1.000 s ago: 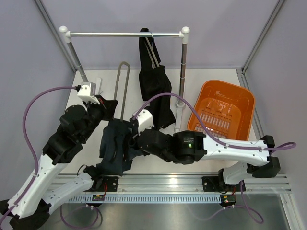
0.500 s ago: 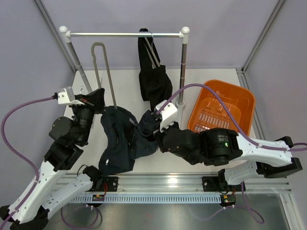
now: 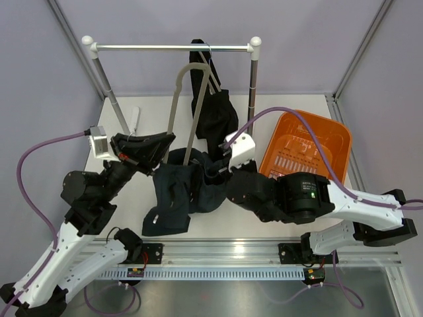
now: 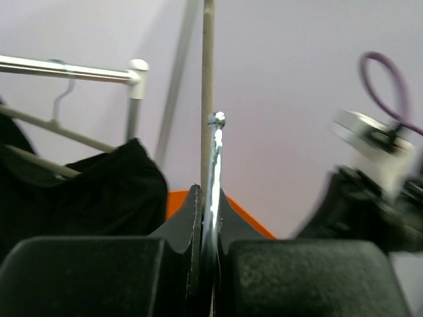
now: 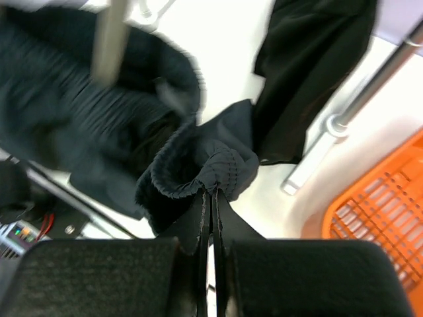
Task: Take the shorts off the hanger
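Observation:
My left gripper [image 3: 166,140] is shut on a long grey metal hanger [image 3: 180,99], whose loop stands up in front of the rack; in the left wrist view the rod [image 4: 210,172] sits pinched between the jaws. The hanger's lower end disappears into dark navy shorts [image 3: 173,195], which droop to the table and show a small white mark near the hem. My right gripper [image 3: 213,170] is shut on a bunched fold of these shorts [image 5: 211,165]. A second, black pair of shorts [image 3: 215,113] hangs from its own hanger on the rail.
The clothes rack [image 3: 172,47] spans the back, its right post [image 3: 252,99] close behind my right wrist. An orange basket [image 3: 324,142] lies at the right of the table. The rack's white foot [image 3: 135,117] lies by the left post.
The left gripper has turned and swung the hanger rightwards, its loop now in front of the hanging black shorts. The navy shorts have shifted right with it. The right gripper keeps its hold.

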Available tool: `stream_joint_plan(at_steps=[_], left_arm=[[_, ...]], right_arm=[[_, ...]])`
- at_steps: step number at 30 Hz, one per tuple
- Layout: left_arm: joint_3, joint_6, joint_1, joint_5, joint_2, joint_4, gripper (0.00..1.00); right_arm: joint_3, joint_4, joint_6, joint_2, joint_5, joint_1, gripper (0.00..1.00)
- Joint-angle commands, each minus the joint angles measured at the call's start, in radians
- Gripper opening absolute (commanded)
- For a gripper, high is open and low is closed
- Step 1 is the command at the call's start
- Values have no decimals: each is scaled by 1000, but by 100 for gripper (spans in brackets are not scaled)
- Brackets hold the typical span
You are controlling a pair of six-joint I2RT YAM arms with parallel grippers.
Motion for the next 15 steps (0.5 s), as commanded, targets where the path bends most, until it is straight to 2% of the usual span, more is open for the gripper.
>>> stream_joint_plan(at_steps=[1, 5, 9, 12, 13, 15], left_arm=[[-33, -73, -4, 174, -77, 189, 0], [-83, -83, -4, 108, -140, 274, 0], [-111, -101, -4, 97, -142, 377, 0], [-7, -23, -4, -8, -99, 188, 0], [17, -1, -4, -103, -88, 84, 0], [54, 32, -4, -221, -78, 8, 0]], right_arm=[[30, -7, 20, -60, 80, -81, 0], [29, 36, -20, -125, 66, -127, 0], [85, 52, -64, -105, 24, -139, 0], [175, 19, -79, -55, 31, -139, 0], [197, 12, -95, -32, 54, -139, 0], [252, -20, -112, -15, 65, -156, 0]])
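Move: The dark blue shorts hang with their middle about 22 cm below the left gripper, which holds the hanger hook, some 3 cm back and 2 cm to its right; the black shorts are roughly 27 cm ahead of it, 9 cm to the right and 15 cm lower. From the right gripper, already pinching the waistband, the blue shorts' middle lies level fore and aft, about 8 cm left and 12 cm below. The orange basket is some 22 cm ahead, 33 cm right and 30 cm below. Pull the shorts and the hanger apart: keep the waistband pinched and draw the right gripper right about 5 cm and somewhat forward, then up some 7 cm. Meanwhile take the left gripper, still shut on the hook, back about 6 cm, then up and left, easing forward slightly at the end. ##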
